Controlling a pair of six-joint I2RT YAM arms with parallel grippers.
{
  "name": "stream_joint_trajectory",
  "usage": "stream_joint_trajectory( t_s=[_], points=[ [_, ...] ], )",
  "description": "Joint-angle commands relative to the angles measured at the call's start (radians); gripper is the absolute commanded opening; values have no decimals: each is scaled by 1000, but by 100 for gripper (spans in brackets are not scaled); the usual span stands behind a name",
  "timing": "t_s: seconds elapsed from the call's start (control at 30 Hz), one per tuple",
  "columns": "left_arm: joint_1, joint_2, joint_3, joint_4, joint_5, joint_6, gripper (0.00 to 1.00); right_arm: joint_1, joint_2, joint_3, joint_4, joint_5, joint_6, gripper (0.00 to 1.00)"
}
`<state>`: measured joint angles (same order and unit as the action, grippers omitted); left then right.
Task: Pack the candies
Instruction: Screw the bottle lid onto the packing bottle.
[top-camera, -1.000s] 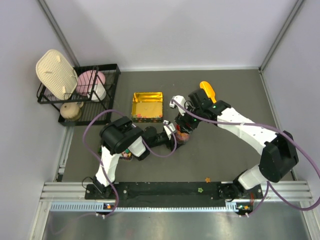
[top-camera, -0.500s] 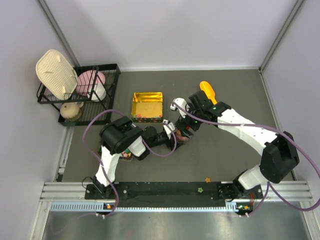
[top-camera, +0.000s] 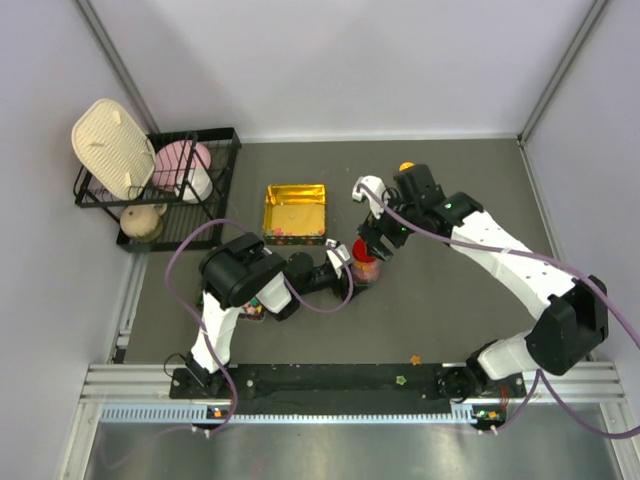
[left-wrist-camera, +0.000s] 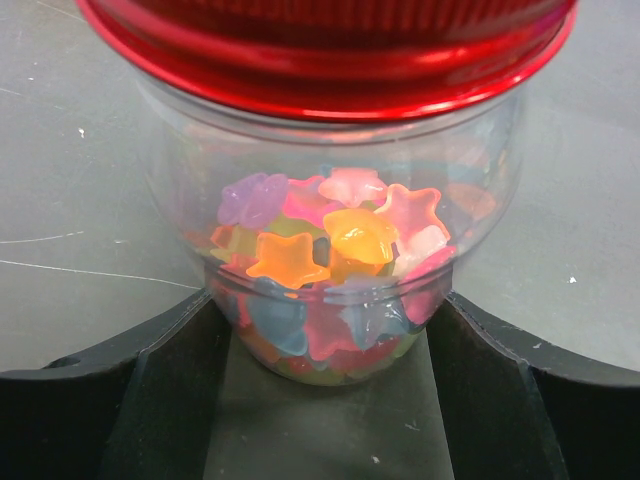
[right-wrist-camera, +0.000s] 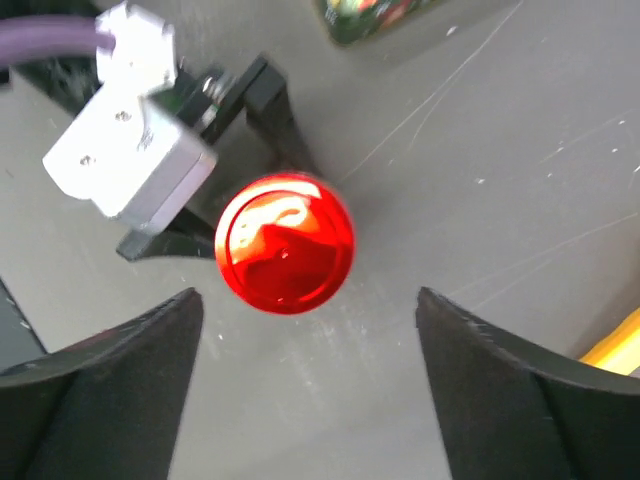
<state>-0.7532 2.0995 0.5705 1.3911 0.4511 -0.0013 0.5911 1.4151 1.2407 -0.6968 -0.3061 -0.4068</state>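
Note:
A clear jar (left-wrist-camera: 330, 230) with a red screw lid (right-wrist-camera: 285, 245) stands upright on the grey table. It is about half full of small star-shaped candies (left-wrist-camera: 350, 235) in orange, pink, purple and yellow. My left gripper (left-wrist-camera: 325, 305) is shut on the jar, one finger pressed against each side of its base. In the top view the jar (top-camera: 366, 262) sits mid-table just past the left gripper (top-camera: 352, 272). My right gripper (right-wrist-camera: 307, 298) hovers open above the lid, touching nothing; from above, the right gripper (top-camera: 380, 240) is just behind the jar.
A gold tray (top-camera: 295, 212) with a few candies along its near edge lies behind the jar. A black dish rack (top-camera: 160, 185) with crockery stands back left. An orange scoop (top-camera: 405, 166) peeks out behind the right arm. Two loose stars (top-camera: 415, 359) lie by the front rail.
My right gripper has opened, let go of the red lid and drawn up and back to the right. The lid stays on the jar. The left arm has not moved.

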Motion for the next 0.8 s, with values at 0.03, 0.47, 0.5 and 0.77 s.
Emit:
stream_joint_trajectory(
  t_s=[0.03, 0.47, 0.5, 0.77],
  points=[
    [2, 21, 5, 307, 12, -29, 34, -53, 80, 118, 3, -148, 43, 69],
    [2, 19, -1, 309, 18, -25, 31, -76, 214, 172, -13, -246, 46, 43],
    [2, 19, -3, 309, 20, -25, 31, -77, 219, 171, -13, -246, 45, 42],
    [2, 17, -3, 309, 17, -26, 31, -91, 200, 132, -18, -249, 40, 18]
  ],
)
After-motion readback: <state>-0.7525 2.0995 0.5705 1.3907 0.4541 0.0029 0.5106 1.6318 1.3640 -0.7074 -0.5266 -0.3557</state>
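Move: The red lid, already sitting on the packing bottle, is about 4 cm below the right hand's open fingers, 2 cm to their left and 1 cm back. The bottle's middle lies under it, about 10 cm below that hand; the gold tin is some 13 cm ahead and 18 cm left, the yellow scoop some 19 cm ahead and 14 cm right. From the left hand, which grips the bottle low down, the lid is about 8 cm up and 1 cm farther ahead and right. The right hand carries on forward about 2 cm over the lid while still rising slightly, then swings left some 2 cm and drops nearly 4 cm from its highest point, its fingers tipping down by about 10 degrees. On the way its wide-open fingers draw almost shut, so that the tips come down side by side against the lid's forward-right edge rather than around it, while the left hand stays still and keeps its grip on the bottle. ##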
